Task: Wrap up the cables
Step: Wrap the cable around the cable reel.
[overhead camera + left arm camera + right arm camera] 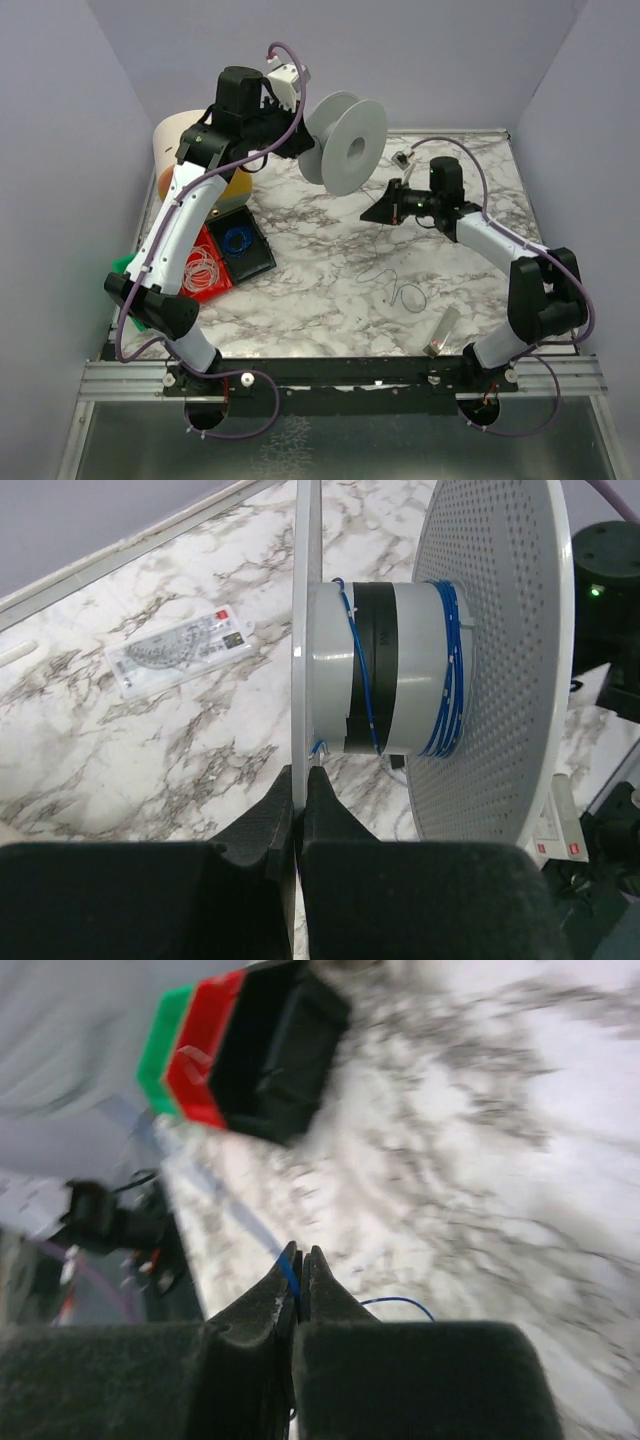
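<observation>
My left gripper [300, 140] holds a grey spool [345, 140] above the table's back middle, shut on the edge of its near flange [306, 630], with the fingertips [302, 772] pinching the thin disc. Several turns of the cable, a thin blue wire [450, 670], lie round the spool's core [390, 670]. My right gripper [378, 212] hovers right of the spool and is shut on the same thin blue wire [290, 1272], which shows between its tips [302, 1252]. A loose wavy length of cable [405, 292] lies on the marble table.
Red [205, 270], black [240, 245] and green [122, 265] trays sit at the left, holding small coiled bundles. A clear packet [440, 333] lies near the front right. A printed label bag [175, 652] lies beyond the spool. A pale roll [180, 140] stands behind the left arm.
</observation>
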You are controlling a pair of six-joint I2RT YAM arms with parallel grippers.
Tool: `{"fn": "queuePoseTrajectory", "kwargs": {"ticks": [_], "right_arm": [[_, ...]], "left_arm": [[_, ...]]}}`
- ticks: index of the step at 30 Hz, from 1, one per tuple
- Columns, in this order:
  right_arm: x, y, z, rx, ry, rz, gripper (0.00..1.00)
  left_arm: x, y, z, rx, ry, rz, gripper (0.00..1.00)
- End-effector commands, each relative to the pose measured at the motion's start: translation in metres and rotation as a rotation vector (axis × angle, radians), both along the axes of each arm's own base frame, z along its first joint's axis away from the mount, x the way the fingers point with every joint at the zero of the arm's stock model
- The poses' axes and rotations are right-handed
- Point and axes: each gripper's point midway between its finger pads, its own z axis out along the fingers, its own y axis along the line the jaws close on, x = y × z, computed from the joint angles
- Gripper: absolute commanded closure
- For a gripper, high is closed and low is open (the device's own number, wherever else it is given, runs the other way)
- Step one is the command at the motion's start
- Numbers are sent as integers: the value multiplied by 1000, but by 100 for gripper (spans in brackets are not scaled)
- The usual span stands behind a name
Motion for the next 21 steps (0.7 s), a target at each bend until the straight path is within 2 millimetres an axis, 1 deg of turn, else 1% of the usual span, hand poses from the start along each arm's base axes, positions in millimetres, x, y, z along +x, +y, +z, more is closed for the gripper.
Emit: {"fn": "queuePoseTrajectory", "kwargs": {"ticks": [1,3,6,8,10,14,17,21], "right_arm": [[59,-39,9,-137,-170,-372,99],[84,-57,12,-201,-189,-528,99],[116,-82,13,-285,-213,-713,99],[135,-100,21,-302,-246,-846,100],[150,-113,28,-319,-262,-944,100],[171,-132,44,-305,-272,-1058,99],[181,-145,51,-308,-267,-1118,100],[189,-167,65,-323,-297,-1183,100]], "left_arm": [[-28,-14,44,-112,-86,-146,100],[-32,-18,40,-120,-70,-177,100],[-36,-24,33,-130,-38,-219,100],[-37,-26,29,-133,-23,-231,100],[-39,-26,25,-131,-10,-241,100],[-44,-27,18,-128,10,-263,100],[-45,-27,16,-124,15,-266,100],[-47,-26,14,-120,20,-267,100]]}}
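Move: My left hand holds the cable reel by its left flange, with the reel's middle about 8 cm to the right, 2 cm ahead and 4 cm lower. From my right hand, which already pinches the blue cable, the reel is roughly 8 cm ahead, 5 cm left and 15 cm above. The clear pouch lies on the table about 24 cm ahead and 5 cm left of that hand, and the loose cable tail some 15 cm back and 13 cm right, both about 18 cm below it. I sweep my right hand about 20 cm forward and right, rising some 5 cm on the way, past the reel's right flange to its far right side. As it goes I swing the fingers clockwise from pointing left to pointing mostly forward, and I keep the cable pinched. My left hand keeps its grip on the flange, easing the reel about 3 cm back and right and turning it some 10 degrees clockwise. ##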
